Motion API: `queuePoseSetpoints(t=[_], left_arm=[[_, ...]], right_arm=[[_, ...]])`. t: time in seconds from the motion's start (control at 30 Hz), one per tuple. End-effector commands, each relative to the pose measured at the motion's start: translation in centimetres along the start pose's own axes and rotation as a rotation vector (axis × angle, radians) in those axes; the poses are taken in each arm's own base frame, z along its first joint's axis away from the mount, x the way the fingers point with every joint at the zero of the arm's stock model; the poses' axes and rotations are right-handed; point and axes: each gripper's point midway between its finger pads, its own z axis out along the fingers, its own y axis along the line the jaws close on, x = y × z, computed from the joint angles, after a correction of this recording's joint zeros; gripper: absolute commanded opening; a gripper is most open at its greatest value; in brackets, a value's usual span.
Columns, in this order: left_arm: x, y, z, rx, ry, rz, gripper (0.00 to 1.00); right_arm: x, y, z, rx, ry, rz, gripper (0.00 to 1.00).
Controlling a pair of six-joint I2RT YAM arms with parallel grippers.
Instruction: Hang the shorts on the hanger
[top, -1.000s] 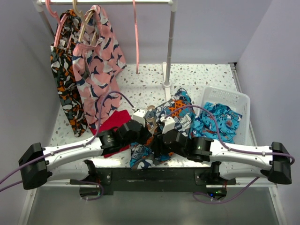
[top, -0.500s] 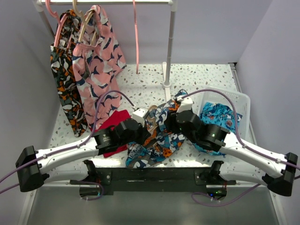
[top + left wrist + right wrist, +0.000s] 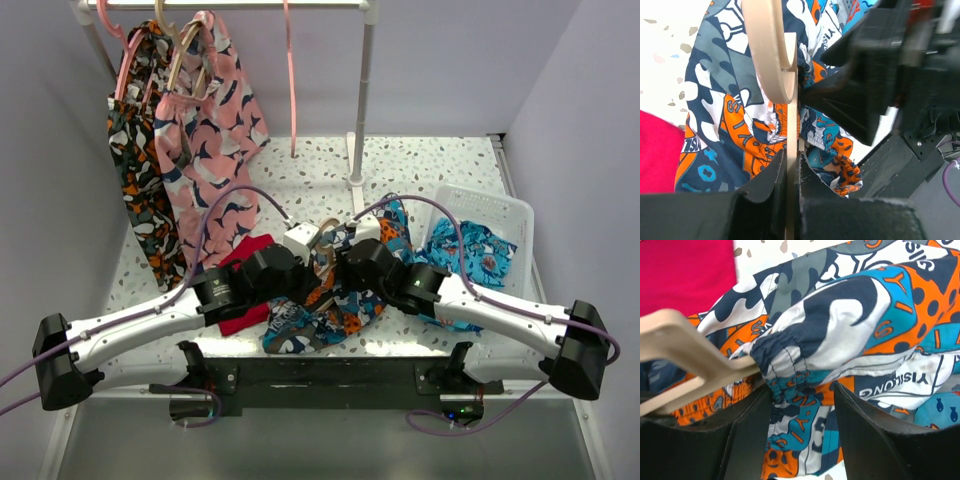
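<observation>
The shorts (image 3: 335, 305), a busy teal, orange, navy and white print, lie bunched on the table between the two arms. The tan hanger (image 3: 326, 233) lies across them, its hook toward the back. My left gripper (image 3: 305, 285) is shut on the hanger's thin bar (image 3: 791, 125), just below the curved hook (image 3: 771, 50). My right gripper (image 3: 347, 275) is open, its jaws straddling the gathered waistband of the shorts (image 3: 790, 355), where the hanger's end (image 3: 685, 342) pokes into the fabric. The fabric touches the left jaw; a gap shows at the right jaw.
A red cloth (image 3: 245, 268) lies left of the shorts. A white basket (image 3: 490, 215) at the right holds turquoise shorts (image 3: 472, 258). Pink shorts (image 3: 212, 130), a dark printed garment (image 3: 140, 185) and a pink hanger (image 3: 291, 80) hang from the back rack, with its post (image 3: 361, 110).
My right arm swung out to the right, then came back in to the shorts' waistband, and its jaws spread a little. The left gripper kept its hold on the hanger and shifted slightly back.
</observation>
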Motion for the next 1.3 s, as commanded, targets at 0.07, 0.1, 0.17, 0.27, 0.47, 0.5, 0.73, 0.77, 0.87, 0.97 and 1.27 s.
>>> queuePoseSetpoints(t=[0.07, 0.1, 0.17, 0.27, 0.47, 0.5, 0.73, 0.77, 0.87, 0.97, 1.27], left_arm=[[-3.5, -1.5, -2.0, 0.056, -0.072, 0.037, 0.0], [-3.4, -1.4, -2.1, 0.052, -0.067, 0.038, 0.0], [-3.3, -1.5, -2.2, 0.059, -0.055, 0.052, 0.0], [-3.4, -1.6, -2.7, 0.069, -0.042, 0.086, 0.0], [-7.2, -2.5, -6.3, 0.1, -0.108, 0.165, 0.0], [-9.3, -3.2, -7.7, 0.117, -0.152, 0.188, 0.0], [-15.1, -4.6, -13.1, 0.135, -0.212, 0.315, 0.0], [-15.5, -4.6, -13.5, 0.135, -0.217, 0.331, 0.0], [-17.5, -4.9, -15.0, 0.129, -0.265, 0.344, 0.0], [-18.1, -4.6, -15.4, 0.112, -0.282, 0.356, 0.0], [-22.2, -5.3, -18.5, 0.1, -0.378, 0.386, 0.0]], right_arm=[[-3.8, -0.2, 0.0, 0.065, -0.09, 0.051, 0.38], [-4.2, -0.6, -0.3, 0.087, -0.093, 0.057, 0.25], [-4.9, -2.4, -1.0, 0.166, -0.103, 0.076, 0.09], [-8.6, -4.9, -3.1, 0.246, -0.159, 0.123, 0.01], [-14.8, -8.7, -6.5, 0.299, -0.227, 0.172, 0.0], [-15.5, -8.8, -6.6, 0.298, -0.232, 0.17, 0.0], [-22.0, -8.1, -10.2, 0.253, -0.334, 0.174, 0.0], [-23.5, -7.9, -11.4, 0.238, -0.366, 0.183, 0.0], [-25.9, -6.8, -12.9, 0.177, -0.407, 0.175, 0.0], [-27.8, -5.8, -14.0, 0.12, -0.442, 0.158, 0.0], [-32.9, -2.1, -19.0, -0.105, -0.565, 0.09, 0.01]])
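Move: The near edge of the shorts' waistband sits between the right hand's open fingers, about 2 cm ahead, 1 cm left and 1 cm below. The hanger hook stands roughly 7 cm ahead of this hand and 4 cm left, a little higher; the blue shorts in the basket lie some 28 cm right and 5 cm ahead. From the left hand, already gripping the hanger, the waistband is about 6 cm ahead, 6 cm right and 3 cm down; the red cloth is 16 cm left, 3 cm ahead. The shorts' waistband is pinched as the right fingers shut on it, then drawn forward and to the right, away from the left hand, and carried up about 30 cm, easing slightly back left at the end while the fingers tip upward. The left hand keeps its hold on the hanger and rises some 24 cm alongside, its fingers also tipping up. ##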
